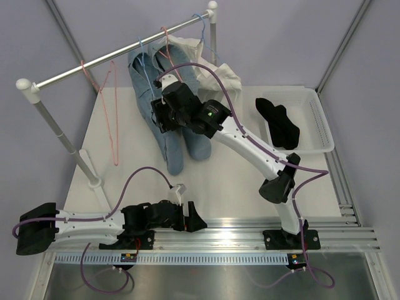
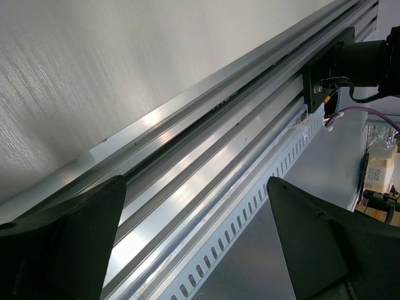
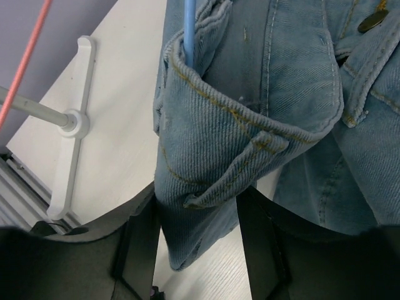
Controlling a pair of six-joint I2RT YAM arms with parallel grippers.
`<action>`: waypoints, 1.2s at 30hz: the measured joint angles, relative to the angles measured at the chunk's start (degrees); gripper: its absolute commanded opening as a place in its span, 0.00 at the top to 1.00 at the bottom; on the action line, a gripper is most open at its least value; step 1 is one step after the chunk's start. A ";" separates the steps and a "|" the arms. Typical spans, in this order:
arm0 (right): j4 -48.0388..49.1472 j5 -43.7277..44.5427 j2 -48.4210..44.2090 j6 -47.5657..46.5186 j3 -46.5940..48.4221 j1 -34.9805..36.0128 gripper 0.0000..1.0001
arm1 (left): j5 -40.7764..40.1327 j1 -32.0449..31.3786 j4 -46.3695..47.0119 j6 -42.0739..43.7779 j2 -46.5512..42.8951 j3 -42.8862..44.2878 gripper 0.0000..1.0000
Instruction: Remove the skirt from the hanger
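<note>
The black skirt (image 1: 279, 125) lies crumpled in the white basket (image 1: 322, 125) at the right, off any hanger. The pink hanger (image 1: 112, 115) hangs bare from the rail at the left; its wire (image 3: 28, 59) crosses the corner of the right wrist view. My right gripper (image 1: 164, 119) is at the blue jeans (image 1: 181, 144) in the middle of the rail. Its jaws stand open on either side of a fold of denim waistband (image 3: 206, 181), and the fabric nearly fills the gap at the right gripper (image 3: 197, 250). My left gripper (image 1: 190, 219) rests open and empty over the front aluminium rail (image 2: 187, 169).
The clothes rail (image 1: 125, 53) runs across the back on two white posts, with a straight bar foot (image 3: 72, 119) on the table. The jeans hang from a light-blue wire hanger (image 3: 189, 31). A white shirt (image 1: 215, 72) hangs behind them at the right.
</note>
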 measured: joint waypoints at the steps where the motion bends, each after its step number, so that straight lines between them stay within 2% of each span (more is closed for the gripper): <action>1: 0.02 0.28 0.31 -0.39 0.07 0.00 0.49 | 0.02 0.00 0.02 0.00 0.02 0.00 0.01; 3: -0.04 1.18 0.90 -1.20 0.07 0.00 0.69 | 0.02 0.00 0.13 0.00 0.09 0.00 0.01; 6: 0.02 2.60 1.38 -2.34 0.04 0.00 0.87 | 0.04 0.00 0.35 0.02 0.57 0.00 0.01; 8: 0.07 3.32 1.38 -3.17 0.04 0.00 0.90 | 0.11 0.00 0.42 0.02 0.74 0.00 0.01; 10: 0.15 3.91 1.38 -4.04 0.04 0.02 0.99 | 0.26 0.00 0.46 0.02 0.76 0.00 0.01; 20: 0.07 4.66 0.48 -6.93 0.00 0.13 1.00 | 0.66 0.00 -0.63 0.02 -1.31 0.00 0.01; 36: 0.85 6.14 -8.46 -6.36 -1.57 0.63 1.00 | 0.66 0.00 -4.44 -0.20 -6.23 0.00 0.02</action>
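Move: The near waistband corner of the closer jeans, on the blue hanger, sits between the right gripper's open fingers, about 1 cm ahead. That hanger's hook is on the rail, roughly 14 cm ahead, 7 cm left and 17 cm above the hand. The second jeans hang some 6 cm ahead and 8 cm right, the empty pink hanger about 17 cm left and 2 cm ahead. From the left hand, the corner lies about 28 cm ahead, 12 cm left and 26 cm up. Ease the right gripper 1 to 2 cm forward and down over the waistband corner of the closer jeans while closing the fingers to pinch the denim just under the blue hanger's end. Then, keeping hold, lift about 8 cm and draw it right and slightly back, letting the fingers tip up some 10 degrees. ##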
